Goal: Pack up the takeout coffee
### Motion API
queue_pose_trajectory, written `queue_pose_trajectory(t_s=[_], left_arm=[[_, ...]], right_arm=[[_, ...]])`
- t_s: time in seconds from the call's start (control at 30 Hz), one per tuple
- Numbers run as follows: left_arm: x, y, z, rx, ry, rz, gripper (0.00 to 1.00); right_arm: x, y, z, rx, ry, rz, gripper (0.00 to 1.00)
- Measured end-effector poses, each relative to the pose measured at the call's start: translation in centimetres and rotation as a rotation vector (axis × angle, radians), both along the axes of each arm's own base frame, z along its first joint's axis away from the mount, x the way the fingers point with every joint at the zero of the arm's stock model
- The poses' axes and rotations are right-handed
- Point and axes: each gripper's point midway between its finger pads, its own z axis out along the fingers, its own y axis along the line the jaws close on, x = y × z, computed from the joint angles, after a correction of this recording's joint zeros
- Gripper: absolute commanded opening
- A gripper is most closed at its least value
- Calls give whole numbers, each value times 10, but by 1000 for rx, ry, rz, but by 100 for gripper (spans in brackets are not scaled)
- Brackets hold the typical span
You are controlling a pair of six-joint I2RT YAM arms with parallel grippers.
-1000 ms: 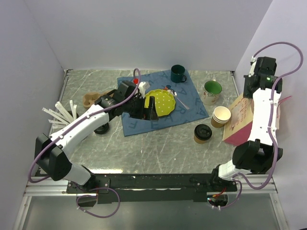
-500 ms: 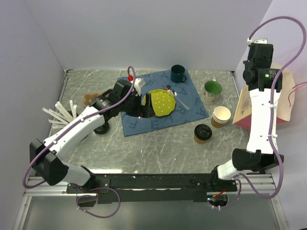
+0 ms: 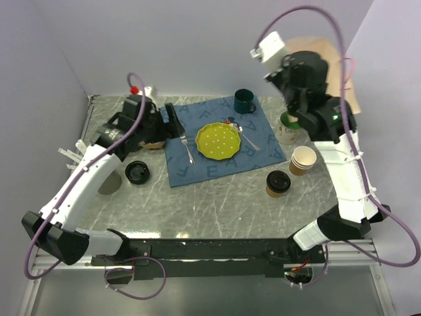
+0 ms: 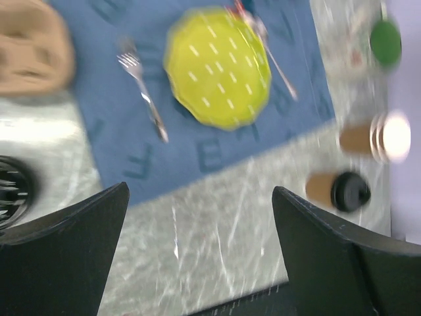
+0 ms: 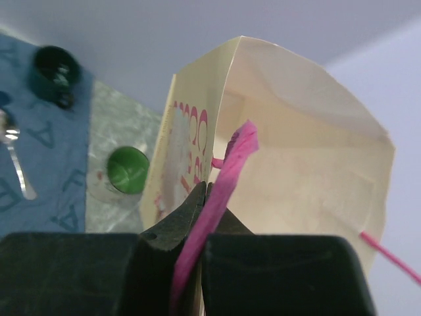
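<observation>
The takeout coffee (image 3: 277, 183), a brown paper cup with a black lid, stands on the table right of centre. It also shows in the left wrist view (image 4: 339, 191), small and blurred. My right gripper (image 5: 207, 191) is shut on the pink handle (image 5: 230, 164) of a cream paper bag (image 5: 302, 158). It holds the bag (image 3: 331, 58) high in the air at the back right, mouth open toward the wrist camera. My left gripper (image 3: 172, 122) is open and empty, raised above the left edge of the blue mat (image 3: 197, 168), far from the coffee.
A stack of lidless tan cups (image 3: 302, 160) stands just right of the coffee. A light green mug (image 3: 291, 124) and a dark green mug (image 3: 244, 101) stand behind. A yellow plate (image 3: 219, 139), fork (image 3: 187, 148) and spoon lie on the mat. A loose black lid (image 3: 137, 171) lies at left.
My right arm has lifted the paper bag off the table's right edge, up and toward the back centre. My left arm has drawn back left and upward, away from the plate.
</observation>
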Motion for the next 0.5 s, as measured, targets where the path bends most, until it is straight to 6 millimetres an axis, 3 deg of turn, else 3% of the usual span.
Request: queue_pose_trajectory(t_s=[0.13, 0.3, 0.43, 0.5], left_arm=[[10, 29, 19, -4, -30, 138, 97], [8, 59, 23, -20, -8, 277, 97], [6, 80, 16, -10, 32, 366, 97], [3, 86, 15, 0, 43, 389, 97]], right_arm=[[-6, 68, -15, -60, 38, 215, 0], [-28, 144, -59, -113, 140, 461, 0], [-62, 192, -108, -142, 266, 661, 0], [-87, 206, -131, -151, 321, 749, 0]])
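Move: The paper bag, already hanging from the right hand's shut fingers, is headed for mid-table around the yellow plate, which lies about 23 cm left of that hand, 11 cm ahead and 49 cm below. Some 45 cm below the hand, the lidded coffee cup stands 10 cm back and 1 cm left, the stacked cups 8 cm right and 1 cm back. From the left hand the plate lies 15 cm ahead, 15 cm right, 28 cm below. The paper bag, still pinched by its pink handle, swings in from the right on the right hand: about 20 cm left, sinking some 13 cm and drawing back 9 cm more and more as it goes, while the wrist turns about 45 degrees counter-clockwise and tips down. The left hand, empty and open, clears off some 9 cm to its left, turning about 20 degrees counter-clockwise. ##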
